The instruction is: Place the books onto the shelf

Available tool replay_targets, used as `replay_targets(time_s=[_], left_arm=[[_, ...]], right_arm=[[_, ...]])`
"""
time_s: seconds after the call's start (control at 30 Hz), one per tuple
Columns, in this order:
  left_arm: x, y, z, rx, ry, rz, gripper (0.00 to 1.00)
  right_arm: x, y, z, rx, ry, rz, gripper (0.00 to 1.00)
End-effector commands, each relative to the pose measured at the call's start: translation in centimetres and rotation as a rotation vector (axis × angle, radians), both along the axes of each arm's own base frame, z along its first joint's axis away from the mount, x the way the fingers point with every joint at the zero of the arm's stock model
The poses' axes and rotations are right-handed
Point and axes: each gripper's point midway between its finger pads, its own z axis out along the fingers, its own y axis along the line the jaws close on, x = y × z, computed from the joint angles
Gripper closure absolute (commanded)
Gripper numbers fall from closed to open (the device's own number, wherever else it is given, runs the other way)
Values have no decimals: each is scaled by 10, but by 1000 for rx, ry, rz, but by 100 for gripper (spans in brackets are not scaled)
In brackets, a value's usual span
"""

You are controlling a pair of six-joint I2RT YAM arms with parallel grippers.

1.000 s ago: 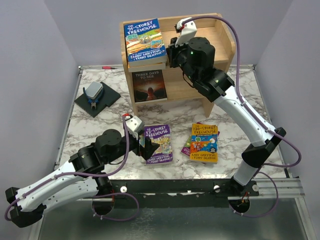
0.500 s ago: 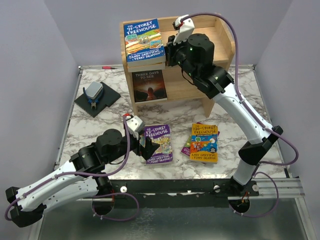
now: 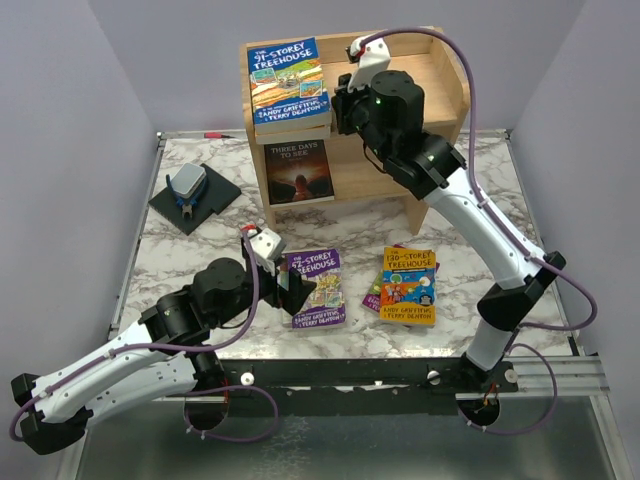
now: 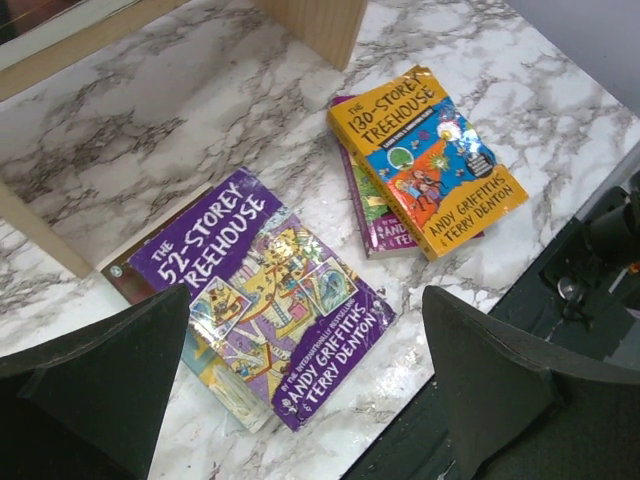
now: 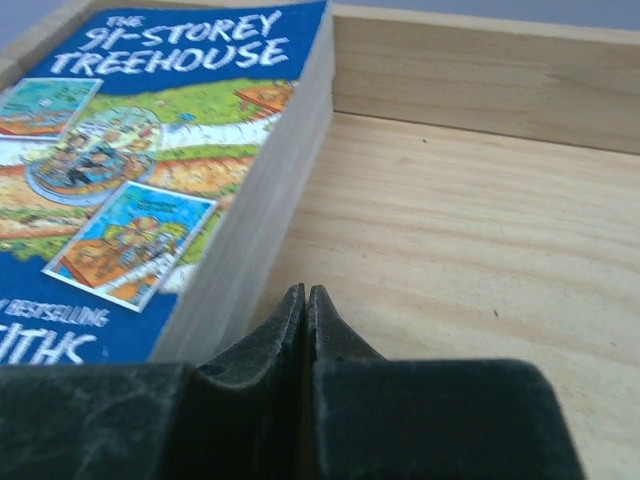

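The blue book (image 3: 290, 85) (image 5: 130, 170) lies flat on the left of the wooden shelf's (image 3: 445, 95) top. My right gripper (image 3: 342, 108) (image 5: 307, 292) rests shut and empty on the shelf top (image 5: 470, 230), right beside that book's page edge. A purple book (image 3: 316, 288) (image 4: 270, 300) lies on the table on top of another book (image 4: 120, 275). My left gripper (image 3: 295, 292) (image 4: 307, 292) hovers wide open over it, holding nothing. An orange book (image 3: 410, 285) (image 4: 430, 160) lies on a further purple one (image 4: 365, 215) to the right.
A dark book (image 3: 298, 170) leans in the shelf's lower tier. A black pad with a blue-grey tool (image 3: 192, 195) sits at the far left of the marble table (image 3: 450, 250). The table's front edge and black rail (image 4: 570, 290) run close in front of the purple book.
My right wrist has shifted slightly left along the shelf top, closer to the blue book. My left gripper has edged a little left over the purple book.
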Motion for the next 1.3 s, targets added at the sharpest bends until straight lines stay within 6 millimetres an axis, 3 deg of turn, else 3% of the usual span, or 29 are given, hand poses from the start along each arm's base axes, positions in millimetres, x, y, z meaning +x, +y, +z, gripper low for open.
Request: replay_targets(time_s=[0.0, 0.07, 0.13, 0.3, 0.47, 0.67, 0.87, 1.0, 1.27], left_arm=[[14, 17, 2, 12, 24, 142, 1], [18, 22, 1, 14, 40, 187, 1], [22, 27, 1, 16, 54, 237, 1], [26, 35, -4, -19, 123, 337, 1], [21, 32, -15, -81, 207, 365, 1], [15, 27, -42, -87, 305, 391, 1], [15, 31, -79, -106, 407, 491, 1], [15, 30, -97, -122, 431, 512, 1], [14, 16, -131, -126, 479, 488, 1]], right_arm=[[-11, -39, 15, -7, -40, -131, 90], [-22, -48, 20, 5, -51, -121, 85], [-37, -53, 21, 14, -51, -78, 74], [-85, -80, 5, 106, 4, -24, 57], [-128, -107, -38, 166, 102, 7, 50], [-168, -110, -114, 183, 300, 87, 38], [-192, -96, -200, 151, 512, 167, 28], [-203, -80, -244, 161, 631, 226, 23], [-207, -58, -298, 187, 782, 254, 22]])
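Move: The purple 52-Storey book lies on the table about 6 cm ahead of the left gripper, 5 cm to its right and 22 cm below; the orange 130-Storey book is level with it, some 21 cm farther right. From the right gripper the 52-Storey book is about 19 cm back, 3 cm left and 44 cm down, with the 130-Storey book roughly 19 cm back, 19 cm right and as low. The shelved 91-Storey book sits 7 cm left of the right gripper, 4 cm farther out and slightly lower. Draw the right gripper back and to the right, away from the 91-Storey book and out of the shelf, then sink it about 30 cm towards the gap between the table books, opening the fingers and tipping them down some 40 degrees. Lower the left gripper, still open, about 12 cm towards the 52-Storey book, swinging it counter-clockwise and tipping it down. ##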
